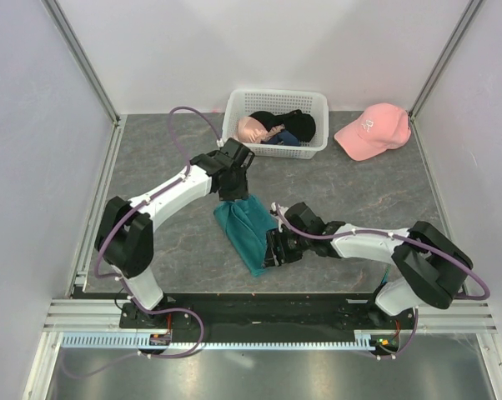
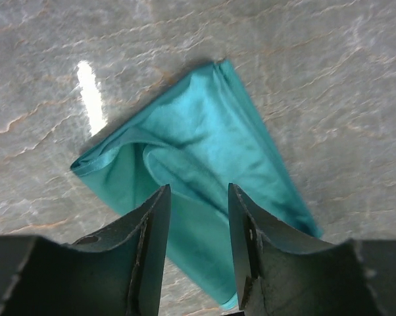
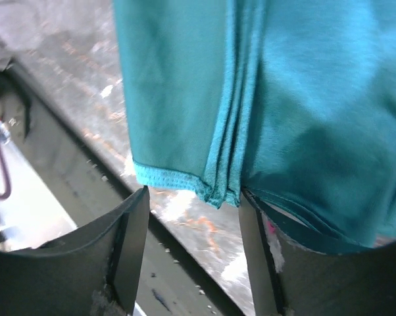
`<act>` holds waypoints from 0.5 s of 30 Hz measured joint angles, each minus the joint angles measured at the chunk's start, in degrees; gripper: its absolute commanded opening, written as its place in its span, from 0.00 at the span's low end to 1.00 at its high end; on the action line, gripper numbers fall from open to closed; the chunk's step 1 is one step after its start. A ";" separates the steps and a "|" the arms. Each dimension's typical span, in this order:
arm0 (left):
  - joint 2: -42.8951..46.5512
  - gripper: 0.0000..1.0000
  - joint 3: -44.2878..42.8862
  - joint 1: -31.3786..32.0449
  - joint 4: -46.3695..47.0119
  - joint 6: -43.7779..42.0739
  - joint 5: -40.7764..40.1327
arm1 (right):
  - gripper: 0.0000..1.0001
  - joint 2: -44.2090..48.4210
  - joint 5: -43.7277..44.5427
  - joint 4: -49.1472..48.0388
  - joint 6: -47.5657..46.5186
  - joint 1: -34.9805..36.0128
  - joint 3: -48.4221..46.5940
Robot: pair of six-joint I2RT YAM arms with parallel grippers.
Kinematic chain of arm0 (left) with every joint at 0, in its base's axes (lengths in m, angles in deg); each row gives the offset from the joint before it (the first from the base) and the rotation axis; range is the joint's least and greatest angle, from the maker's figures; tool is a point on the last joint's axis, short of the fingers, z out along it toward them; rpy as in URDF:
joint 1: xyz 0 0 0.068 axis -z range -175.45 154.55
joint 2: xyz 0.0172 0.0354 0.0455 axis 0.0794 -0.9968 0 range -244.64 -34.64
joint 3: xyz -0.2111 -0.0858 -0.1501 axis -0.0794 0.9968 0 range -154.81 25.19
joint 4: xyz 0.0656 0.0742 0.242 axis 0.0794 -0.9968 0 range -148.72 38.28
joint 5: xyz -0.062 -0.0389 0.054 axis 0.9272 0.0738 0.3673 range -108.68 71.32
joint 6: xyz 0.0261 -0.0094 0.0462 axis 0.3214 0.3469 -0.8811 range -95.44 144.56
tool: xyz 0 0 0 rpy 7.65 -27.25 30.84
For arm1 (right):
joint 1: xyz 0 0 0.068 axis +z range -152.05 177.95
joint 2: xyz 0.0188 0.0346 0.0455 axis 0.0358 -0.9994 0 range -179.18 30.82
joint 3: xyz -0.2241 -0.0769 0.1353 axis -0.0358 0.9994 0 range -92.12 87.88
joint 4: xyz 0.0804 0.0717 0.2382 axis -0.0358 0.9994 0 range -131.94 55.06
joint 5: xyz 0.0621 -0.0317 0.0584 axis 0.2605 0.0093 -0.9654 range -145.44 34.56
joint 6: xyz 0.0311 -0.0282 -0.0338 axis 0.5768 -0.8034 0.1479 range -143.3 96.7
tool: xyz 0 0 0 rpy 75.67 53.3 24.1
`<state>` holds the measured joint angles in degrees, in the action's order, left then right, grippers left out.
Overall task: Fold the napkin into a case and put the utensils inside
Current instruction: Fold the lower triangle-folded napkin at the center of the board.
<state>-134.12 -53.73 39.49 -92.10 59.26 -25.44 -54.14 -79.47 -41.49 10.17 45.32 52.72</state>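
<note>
The teal-green napkin point(image 1: 247, 229) lies on the grey table folded into a narrow, layered strip, the case, running from far to near. My left gripper point(image 1: 233, 190) hovers over its far end, open, and cloth point(image 2: 204, 151) shows in the gap between the tips of that gripper point(image 2: 198, 191). My right gripper point(image 1: 272, 250) is at the strip's near end. In the right wrist view this gripper point(image 3: 193, 194) is open, the stacked hem point(image 3: 218, 191) sits just ahead of its tips, and a fold lies beside the right finger. The utensils are out of view.
A white lattice basket point(image 1: 276, 104) holding black and pink garments stands at the back. A pink cap point(image 1: 372, 129) lies at the back right. The table's near edge and a dark rail point(image 3: 66, 197) run just beside the strip's near end.
</note>
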 measured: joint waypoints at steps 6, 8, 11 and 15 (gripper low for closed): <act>0.72 0.30 1.77 -1.57 0.00 -1.62 -0.42 | 0.54 -0.26 2.73 6.01 -3.26 -3.54 -4.87; 0.76 0.31 2.25 -3.17 0.09 -1.79 -0.07 | 0.54 -1.09 2.67 6.69 -3.78 -4.87 -6.99; 1.18 0.28 3.58 -5.75 0.33 -1.81 0.17 | 0.49 -3.15 2.43 7.08 -4.44 -6.51 -10.01; 1.86 0.22 5.49 -8.59 1.09 -1.88 2.67 | 0.35 -6.51 2.16 7.26 -5.62 -7.69 -12.96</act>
<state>-132.26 -48.24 30.90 -91.01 57.38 -22.78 -60.66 -77.31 -34.24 4.56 37.63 39.76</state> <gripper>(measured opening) 0.245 0.426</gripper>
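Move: The left hand hovers over the folded napkin's far end, whose far left corner is about 7 cm left, 3 cm back and 8 cm below; the basket stands some 22 cm ahead and 12 cm to the right. The right hand is low at the napkin's near end, with the napkin's middle about 6 cm ahead and 5 cm left, and its near left corner roughly 5 cm back and 4 cm left. Right hand sweeps forward 8 cm over the napkin; left shifts 5 cm left towards its far left corner, fingers narrowing. ##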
